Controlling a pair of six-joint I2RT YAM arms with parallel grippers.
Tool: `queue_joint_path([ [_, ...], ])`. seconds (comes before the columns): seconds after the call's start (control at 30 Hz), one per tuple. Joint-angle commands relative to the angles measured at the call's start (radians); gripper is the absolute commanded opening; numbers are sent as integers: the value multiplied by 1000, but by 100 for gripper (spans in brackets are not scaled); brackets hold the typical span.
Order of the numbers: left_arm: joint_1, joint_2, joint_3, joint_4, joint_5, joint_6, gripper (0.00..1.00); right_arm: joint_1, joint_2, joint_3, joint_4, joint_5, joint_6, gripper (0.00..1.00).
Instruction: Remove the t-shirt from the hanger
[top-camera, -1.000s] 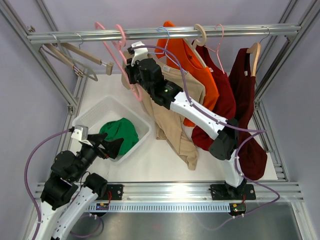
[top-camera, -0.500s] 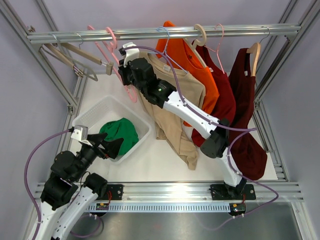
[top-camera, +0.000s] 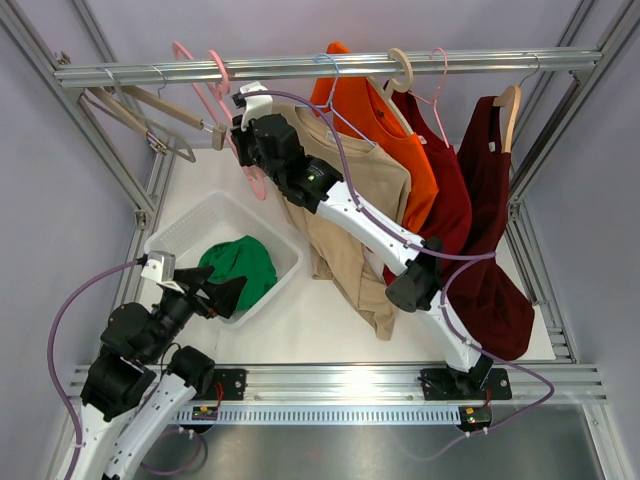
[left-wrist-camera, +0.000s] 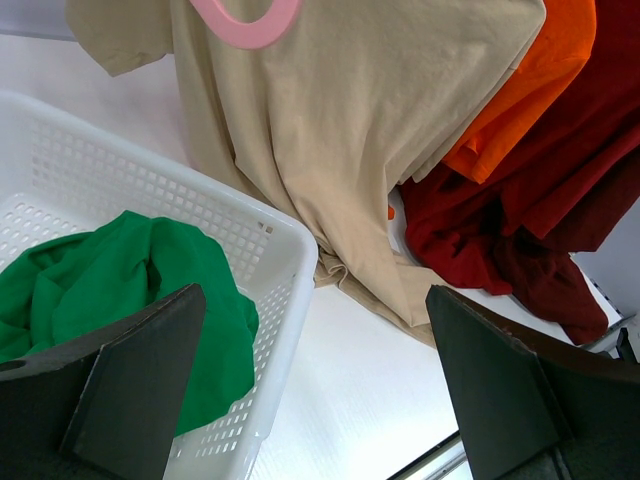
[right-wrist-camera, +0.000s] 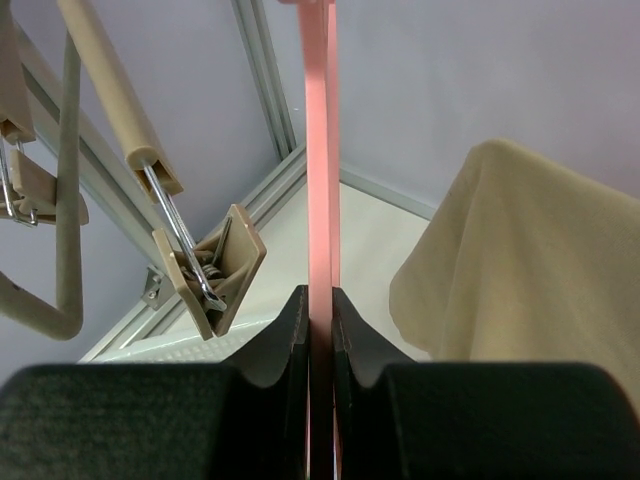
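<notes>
My right gripper (top-camera: 243, 128) is shut on a pink hanger (top-camera: 213, 78) near the rail's left part; in the right wrist view the pink bar (right-wrist-camera: 320, 150) runs up between my fingers (right-wrist-camera: 290, 330). The beige t-shirt (top-camera: 345, 215) hangs beside it to the right, its shoulder (right-wrist-camera: 530, 260) free of the pink hanger and its hem bunched on the table. My left gripper (top-camera: 225, 296) is open and empty, well above the white basket (top-camera: 175, 232) that holds a green t-shirt (top-camera: 245, 268). The left wrist view shows the basket (left-wrist-camera: 270, 240), the green t-shirt (left-wrist-camera: 110, 280) and the beige t-shirt (left-wrist-camera: 340, 130).
On the rail (top-camera: 320, 65) hang empty wooden hangers (top-camera: 150, 110) at the left, and an orange shirt (top-camera: 400, 150), a red one (top-camera: 445, 190) and a dark red one (top-camera: 495, 230) to the right. Metal frame posts (top-camera: 130, 190) stand at both sides.
My right gripper has moved left with the pink hanger, drawing it away from the beige t-shirt. The left arm has not moved.
</notes>
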Motion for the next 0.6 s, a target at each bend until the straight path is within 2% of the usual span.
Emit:
queue_joint_path([
  [0.0,4,-15,-8,42,27,11,99,0,-4,8,-2,9,-2,0],
  [0.17,4,-12,-6,42,27,11,99,4,-79,-110,35,-12,17,6],
  [0.27,4,-15,-6,42,27,11,99,10,-96,-98,2,-61,43,21],
  [0.3,4,-15,-8,44,24,11,99,10,-101,-93,-16,-72,54,31],
  [0.33,4,-16,-6,42,24,11,99,11,-113,-95,-22,-84,59,36],
  [0.57,4,-26,-6,42,19,11,99,10,-250,-252,-5,-133,80,53],
])
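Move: The right hand still pinches the empty pink hanger, whose hook is at the rail about 13 cm above this hand, 4 cm ahead and 1 cm left. The wooden clip hanger is some 8 cm left, 5 cm ahead and 4 cm up; the beige shirt hangs roughly 16 cm right, 2 cm ahead and 10 cm lower. The green t-shirt lies about 12 cm back, 4 cm left and 33 cm below. From the left hand, the hook's spot on the rail is around 30 cm ahead, level sideways, 22 cm above. With the pink hanger already up at the rail, the right hand stays almost in place, then its nearly shut fingers spread to about half open and release their pinch on the hanger. As they part, the hand eases back towards the robot and down, about 2.5 cm each way, away from the rail, its fingertips tipping down some 5 degrees. ##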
